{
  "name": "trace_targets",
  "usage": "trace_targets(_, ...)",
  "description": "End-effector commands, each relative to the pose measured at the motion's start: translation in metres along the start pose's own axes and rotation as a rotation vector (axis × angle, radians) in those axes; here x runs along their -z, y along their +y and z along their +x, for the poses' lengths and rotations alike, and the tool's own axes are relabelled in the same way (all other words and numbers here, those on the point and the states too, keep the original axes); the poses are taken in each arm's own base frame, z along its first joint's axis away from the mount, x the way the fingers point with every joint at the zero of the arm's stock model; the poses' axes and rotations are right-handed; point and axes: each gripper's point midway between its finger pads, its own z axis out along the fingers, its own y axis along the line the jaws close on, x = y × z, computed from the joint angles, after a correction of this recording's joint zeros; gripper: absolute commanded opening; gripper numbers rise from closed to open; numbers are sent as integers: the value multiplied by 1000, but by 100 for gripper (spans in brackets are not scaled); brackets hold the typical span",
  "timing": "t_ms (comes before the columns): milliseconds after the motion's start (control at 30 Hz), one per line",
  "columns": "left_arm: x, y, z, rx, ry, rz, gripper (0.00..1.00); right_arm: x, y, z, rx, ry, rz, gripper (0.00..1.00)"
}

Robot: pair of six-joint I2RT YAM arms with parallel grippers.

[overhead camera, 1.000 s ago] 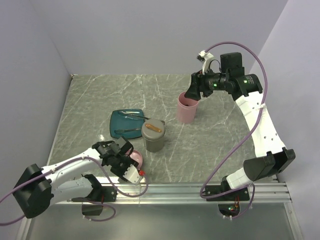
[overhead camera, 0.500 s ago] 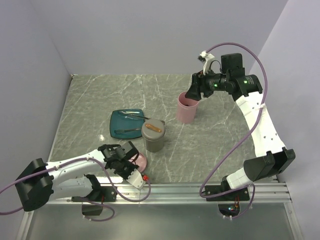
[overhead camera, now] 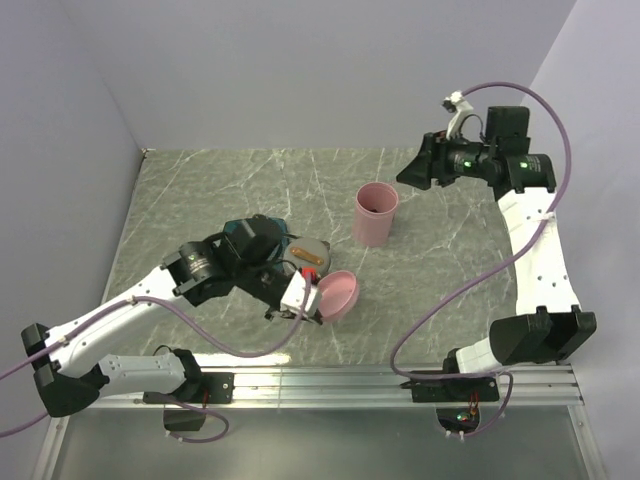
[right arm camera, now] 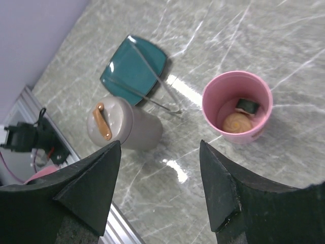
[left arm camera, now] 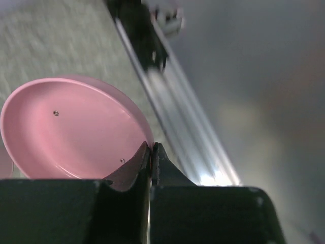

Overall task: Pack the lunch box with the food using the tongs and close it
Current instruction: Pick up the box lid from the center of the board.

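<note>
The lunch box (overhead camera: pixel 376 213) is a tall pink cup standing open mid-table. In the right wrist view it (right arm camera: pixel 237 91) holds food: a round beige piece (right arm camera: pixel 234 122) and a dark piece (right arm camera: pixel 247 105). Its pink lid (overhead camera: pixel 338 296) hangs tilted over the table in front of the grey jar. My left gripper (overhead camera: pixel 319 299) is shut on the lid's rim; the left wrist view shows the jaws (left arm camera: pixel 151 147) pinching the lid (left arm camera: pixel 71 127). The silver tongs (right arm camera: pixel 152 84) lie across the teal plate (right arm camera: pixel 129 61). My right gripper (overhead camera: pixel 408 172) hovers open and holds nothing, up and right of the lunch box.
A grey jar (right arm camera: pixel 124 124) with a brown handle on its closed lid stands between the plate and the lunch box. In the top view my left arm (overhead camera: pixel 215 265) covers most of the plate. A metal rail (overhead camera: pixel 400 378) runs along the near edge.
My left gripper shut on the pink lid near the front edge, then carried it up and to the right. My right gripper pulled back up and right, off the lunch box.
</note>
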Motion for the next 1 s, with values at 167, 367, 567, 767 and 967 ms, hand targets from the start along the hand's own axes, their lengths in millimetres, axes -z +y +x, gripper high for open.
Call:
trace_targets(167,49,13,-138,198,-432,38,0,48,0,-30,-23,-163,-30,70)
trace_targets(367,103,43,-185,319,-685,-40,0,49,11,-27,-55,-207,-133,70)
trace_targets(567,127,70,-191,195,-706,-294,0,48,34,-38,-156,-244,-326,70)
trace_targets(767,129,78,-169,-2,-662,-459,0,37,62,-58,-270,-276,-480,68)
trace_targets(967,137,96,-167,19,-702,-566,0,14,113,-49,-312,-243,-626,67)
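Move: The pink lid is already pinched by its rim in the left gripper, its middle about 5 cm to the right and 3 cm ahead. The right gripper waits some 27 cm ahead of the left one, 15 cm to its right and 10 cm higher. The pink box lies about 32 cm ahead, 14 cm right and 19 cm below; the lidded gray box 15 cm ahead, 3 cm left, 18 cm below. From the right gripper, the pink lid is roughly 24 cm back, 11 cm left and 11 cm below. Raise the left gripper about 20 cm, bringing it forward some 6 cm on the way, and keep the pink lid's rim pinched; swing the fingers up from slanting down until they point about level to the right. Ease the open right gripper 4 cm right and up, then swing it back left and slightly towards its base, rolling about 35 degrees to face the lid's handle. ##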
